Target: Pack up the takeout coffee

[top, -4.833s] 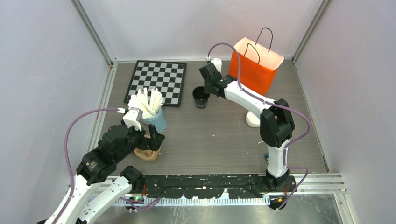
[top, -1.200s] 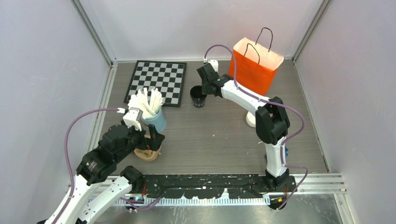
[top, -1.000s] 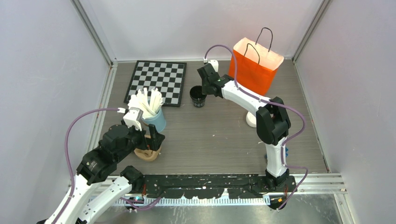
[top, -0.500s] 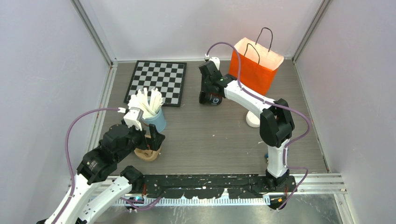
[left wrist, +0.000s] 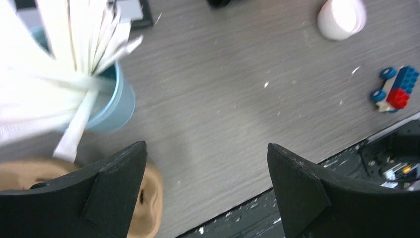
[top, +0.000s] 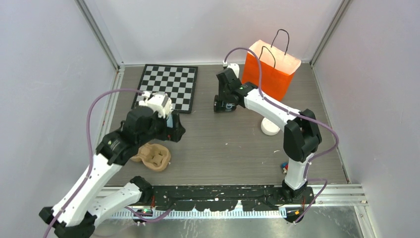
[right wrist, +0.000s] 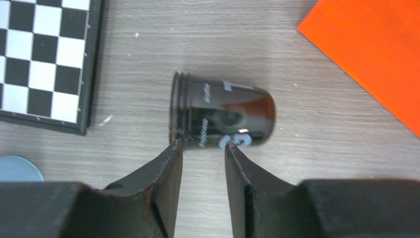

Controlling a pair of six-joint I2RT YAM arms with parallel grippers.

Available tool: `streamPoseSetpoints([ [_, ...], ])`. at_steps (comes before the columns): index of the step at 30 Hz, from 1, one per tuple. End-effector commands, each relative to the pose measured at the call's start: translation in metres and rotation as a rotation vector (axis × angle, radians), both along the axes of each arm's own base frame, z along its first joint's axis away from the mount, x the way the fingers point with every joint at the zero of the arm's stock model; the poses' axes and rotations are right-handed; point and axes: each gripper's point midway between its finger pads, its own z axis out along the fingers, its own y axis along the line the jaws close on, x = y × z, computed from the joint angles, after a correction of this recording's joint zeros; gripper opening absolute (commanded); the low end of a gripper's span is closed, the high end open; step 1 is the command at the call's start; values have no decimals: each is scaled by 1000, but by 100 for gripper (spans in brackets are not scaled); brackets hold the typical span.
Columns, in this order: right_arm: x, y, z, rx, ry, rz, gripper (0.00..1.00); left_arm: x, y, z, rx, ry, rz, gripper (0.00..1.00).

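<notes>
A black takeout coffee cup (top: 224, 105) with no lid lies on its side on the table, left of the orange bag. In the right wrist view the cup (right wrist: 223, 118) has its rim to the left and its base to the right. My right gripper (right wrist: 203, 147) has its jaws a little apart with nothing between them, and the tips are still some way above the cup. In the top view my right gripper (top: 225, 99) hangs over the cup. My left gripper (left wrist: 206, 148) is open wide and empty, above bare table beside the light-blue cup (left wrist: 115, 104).
An orange paper bag (top: 271, 69) stands open at the back right. A white lid (top: 270, 128) lies near the right arm. A chessboard (top: 166, 87), a tan pulp cup carrier (top: 154, 156), white sticks (left wrist: 69, 54) and a small toy brick car (left wrist: 396, 90) also lie about.
The black cup has gone from upright to lying on its side, and my right gripper has parted its jaws. My left arm has shifted a little and risen slightly.
</notes>
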Motion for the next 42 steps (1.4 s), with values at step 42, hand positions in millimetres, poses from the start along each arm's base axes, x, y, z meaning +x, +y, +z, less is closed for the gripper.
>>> streamPoseSetpoints([
  [42,-153,-103,155,265,-352,82,73,236,-187,-108,-356,43,-265,54],
])
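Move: The cup lies on its side, mouth to the left, some 26 cm ahead of the left hand, 21 cm to its right and about 17 cm below. From the right hand it is only about 3 cm ahead, 1 cm right and 7 cm lower. Of the cup, the orange bag stands about 7 cm farther out and 16 cm right, the white lids 12 cm nearer and 16 cm right, and the chessboard 8 cm farther out and 23 cm left. Forward and to the right, after a small rise and then sinking, the left hand sweeps nearly 30 cm across and about 13 cm down to the cup's mouth, rolling its left side down some 15 degrees, turning slightly clockwise and narrowing its wide-open fingers to about half. Meanwhile the right hand leaves the cup, drawing back, up and right, tilting its fingers upward and opening much wider. ##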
